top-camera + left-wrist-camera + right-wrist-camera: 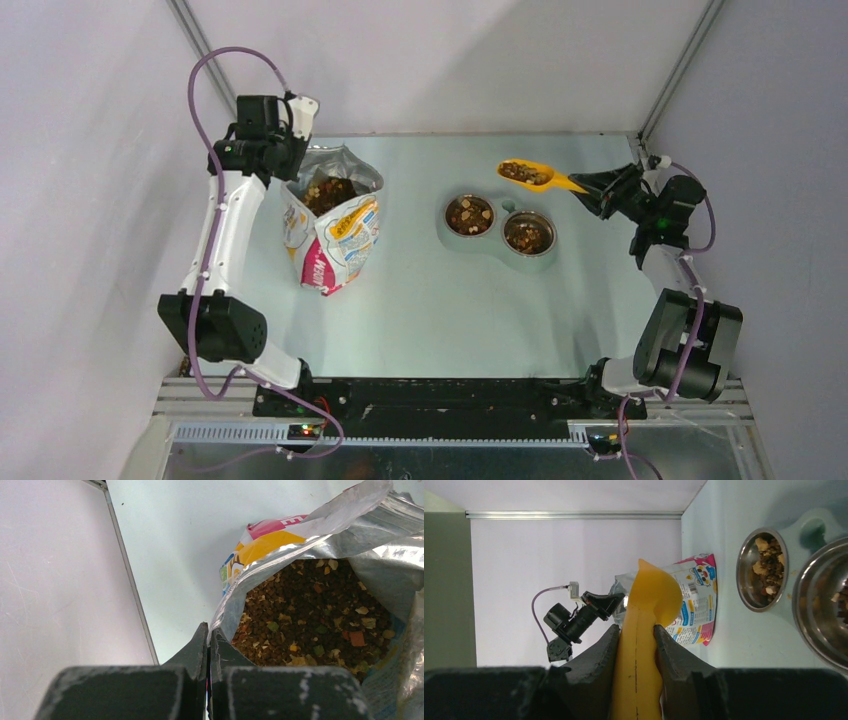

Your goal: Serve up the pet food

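The pet food fills the open foil bag (335, 245), where the brown kibble (315, 615) shows inside the mouth. My left gripper (209, 630) is shut on the bag's silver rim at the back left (290, 170). More kibble lies in the yellow scoop (535, 177), which hangs level above the table behind the bowls. My right gripper (636, 628) is shut on the scoop's handle (639, 670), seen at the right in the top view (590, 190). Both steel bowls (469, 215) (527, 235) hold kibble.
The two bowls sit in a pale green double feeder (492, 243) at mid table; in the right wrist view its rims (740, 575) (796, 605) lie to the right of the scoop. White walls with metal frame posts (130, 580) close the table's sides and back.
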{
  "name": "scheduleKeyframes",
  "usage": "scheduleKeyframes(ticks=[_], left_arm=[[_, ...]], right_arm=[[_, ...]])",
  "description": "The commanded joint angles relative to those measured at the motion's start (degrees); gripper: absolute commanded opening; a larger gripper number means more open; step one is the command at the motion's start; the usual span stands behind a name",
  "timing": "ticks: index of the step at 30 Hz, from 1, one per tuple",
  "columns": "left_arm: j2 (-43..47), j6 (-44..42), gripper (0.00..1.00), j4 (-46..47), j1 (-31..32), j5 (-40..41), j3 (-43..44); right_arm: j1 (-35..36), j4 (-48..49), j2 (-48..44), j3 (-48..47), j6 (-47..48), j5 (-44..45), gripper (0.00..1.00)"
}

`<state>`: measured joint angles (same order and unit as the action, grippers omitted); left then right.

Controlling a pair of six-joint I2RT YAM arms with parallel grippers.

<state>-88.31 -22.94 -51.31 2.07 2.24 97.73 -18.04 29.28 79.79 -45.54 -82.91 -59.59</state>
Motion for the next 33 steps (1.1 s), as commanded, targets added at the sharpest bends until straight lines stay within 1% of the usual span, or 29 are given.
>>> scheduleKeyframes(ticks=[1, 8, 22, 27, 30, 33], left_arm=[[-1.5, -0.28, 0.0, 1.39, -0.91, -0.4, 2.38], [-1.97, -0.36, 0.0, 1.39, -1.0, -0.55, 2.55], [-1.4, 0.65, 0.0, 1.94, -1.36, -1.21, 1.64], [-1.77, 0.92, 0.0, 1.95, -1.36, -1.5, 2.08], [-1.96, 1.07, 0.0, 2.12, -1.36, -1.61, 2.35], [-1.86, 1.32, 0.0, 2.32, -1.43, -1.73, 2.05]], right_arm=[[-1.84, 1.84, -1.71, 0.45, 3.54, -1.97, 0.0], [-4.56, -3.37, -1.32, 1.74, 10.32, -2.4, 0.0], [-9.09, -12.21, -0.22, 4.22, 20.75, -2.79, 0.0], [-10.1, -14.27, -0.29, 4.93, 22.97, -3.09, 0.0], [-10.41, -17.58, -0.78, 4.91, 25.55, -2.61, 0.0], [-10.39, -21.67, -1.6, 4.74, 30.39, -0.99, 0.0]])
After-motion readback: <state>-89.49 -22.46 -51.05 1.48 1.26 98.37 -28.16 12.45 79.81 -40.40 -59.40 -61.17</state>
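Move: The right hand holds the loaded scoop out to its left; the right bowl, which the scoop is bound for, lies about 7 cm to this hand's left, roughly level with it in reach and some 22 cm below. The left bowl stands about 20 cm to the hand's left and 5 cm farther out, at the same height. From the left hand, at the bag's rim, the right bowl is some 49 cm to the right, about 3 cm back and 24 cm lower. Down by about 8 cm and rightward some 5 cm, with a slight draw back, the right hand brings the laden scoop in over the right bowl. The wrist rolls roughly 10 degrees on the way, so that the hand's left side and the scoop's nose dip. The fingers keep their grip on the handle. ##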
